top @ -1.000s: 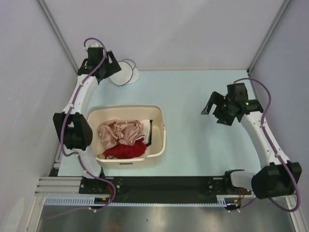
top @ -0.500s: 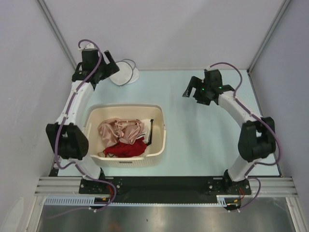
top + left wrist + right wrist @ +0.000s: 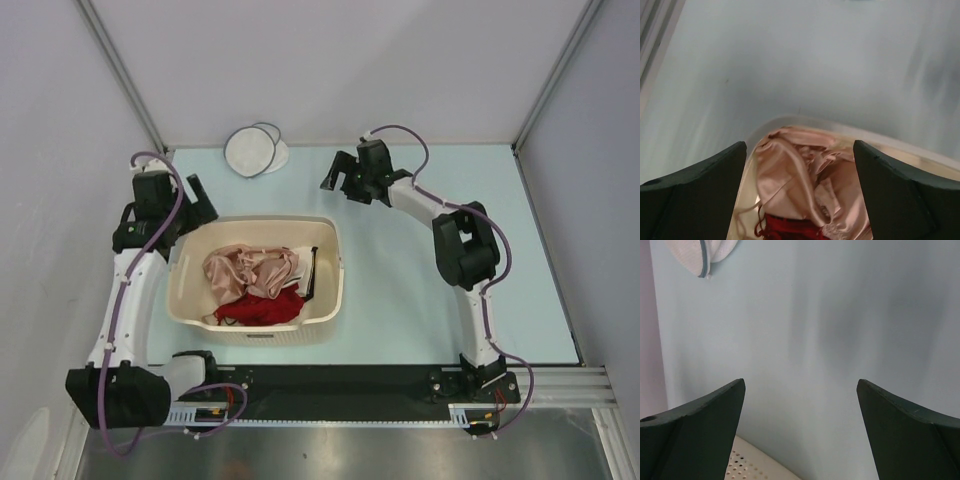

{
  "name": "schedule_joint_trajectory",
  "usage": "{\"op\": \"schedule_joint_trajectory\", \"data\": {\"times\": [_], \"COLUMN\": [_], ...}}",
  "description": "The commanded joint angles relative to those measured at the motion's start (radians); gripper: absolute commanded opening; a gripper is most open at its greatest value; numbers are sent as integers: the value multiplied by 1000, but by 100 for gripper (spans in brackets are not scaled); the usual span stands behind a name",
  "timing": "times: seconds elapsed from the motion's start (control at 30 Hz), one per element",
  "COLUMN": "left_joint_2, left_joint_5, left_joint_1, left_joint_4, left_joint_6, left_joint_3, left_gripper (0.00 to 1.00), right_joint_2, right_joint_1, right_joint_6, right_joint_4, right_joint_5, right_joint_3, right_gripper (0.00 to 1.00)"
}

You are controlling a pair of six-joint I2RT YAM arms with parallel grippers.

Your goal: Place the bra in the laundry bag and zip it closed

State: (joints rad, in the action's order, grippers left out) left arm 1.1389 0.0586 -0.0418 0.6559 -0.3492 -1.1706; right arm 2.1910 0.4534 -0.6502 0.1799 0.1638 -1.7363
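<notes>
The salmon-pink bra (image 3: 250, 270) lies crumpled in the cream basket (image 3: 335, 262), on top of a red garment (image 3: 262, 308). The round white mesh laundry bag (image 3: 254, 150) lies flat at the back left of the mat, with nothing holding it. My left gripper (image 3: 163, 218) is open and empty over the basket's back left corner. In the left wrist view its gripper (image 3: 800, 146) frames the bra (image 3: 790, 175). My right gripper (image 3: 339, 181) is open and empty above the mat, right of the bag. The right wrist view, gripper (image 3: 801, 382), shows the bag's edge (image 3: 700, 255) at top left.
The red garment (image 3: 790, 231) lies under the bra's near edge. The basket rim (image 3: 805, 121) curves just beyond my left fingertips. A corner of the perforated basket (image 3: 747, 467) shows below my right gripper. Walls close in the mat at the back and sides.
My left arm has pulled back from the bag to the basket's back left corner. My right arm has swung left along the back of the mat toward the bag. Both stayed open.
</notes>
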Motion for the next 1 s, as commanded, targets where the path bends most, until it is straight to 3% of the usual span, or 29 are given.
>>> {"op": "schedule_joint_trajectory", "data": {"times": [0.0, 0.13, 0.27, 0.37, 0.47, 0.6, 0.73, 0.8, 0.97], "left_joint_2": [-88, -117, -113, -111, -99, -51, -10, 5, 80], "left_joint_5": [72, 86, 194, 254, 303, 334, 355, 432, 445], "left_joint_1": [-46, -75, -104, -107, -141, -246, -360, -372, -360], "left_joint_4": [128, 207, 274, 298, 297, 278, 240, 197, 126], "left_joint_6": [-39, -123, -160, -175, -178, -140, -57, -5, 97], "left_joint_3": [80, 138, 151, 138, 161, 154, 97, 69, 29], "left_gripper": [91, 86, 86, 79, 65, 30, 21, 1, 0], "right_joint_2": [-63, -157, -218, -264, -327, -411, -502, -537, -614], "right_joint_1": [11, 22, 13, 10, 7, -15, -28, -28, -28], "right_joint_6": [-55, -60, -71, -62, -55, -55, -45, -43, -29], "right_joint_4": [-20, -42, -51, -40, -30, -23, 10, 9, 7], "right_joint_5": [-18, -29, -18, -9, -7, -14, -6, -9, -3], "right_joint_3": [-29, 120, 190, 224, 273, 337, 391, 444, 530], "right_gripper": [100, 100, 100, 100, 100, 100, 100, 100, 100]}}
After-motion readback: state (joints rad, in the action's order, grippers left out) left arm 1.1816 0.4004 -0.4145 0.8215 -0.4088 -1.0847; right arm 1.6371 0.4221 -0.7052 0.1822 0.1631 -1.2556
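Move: The open left hand hangs just off the basket's far-left corner. The stretch of left rim it will grip lies about 9 cm back, 6 cm to its left and 7 cm lower. Inside the basket, the pink cloth is some 9 cm back and 10 cm right, the red cloth 19 cm back and 13 cm right. From the right hand, that rim is roughly 27 cm back, 33 cm left and 7 cm higher. The left fingers close onto the basket's left rim, one on either side of the wall, after the hand comes back and down about 10 and 7 cm, easing left. With the grip closing, it hauls left, ending some 15 cm left of its start, turned 40 degrees counter-clockwise and tipped further down. The empty right hand, open, draws back about 10 cm, rising and going right. ##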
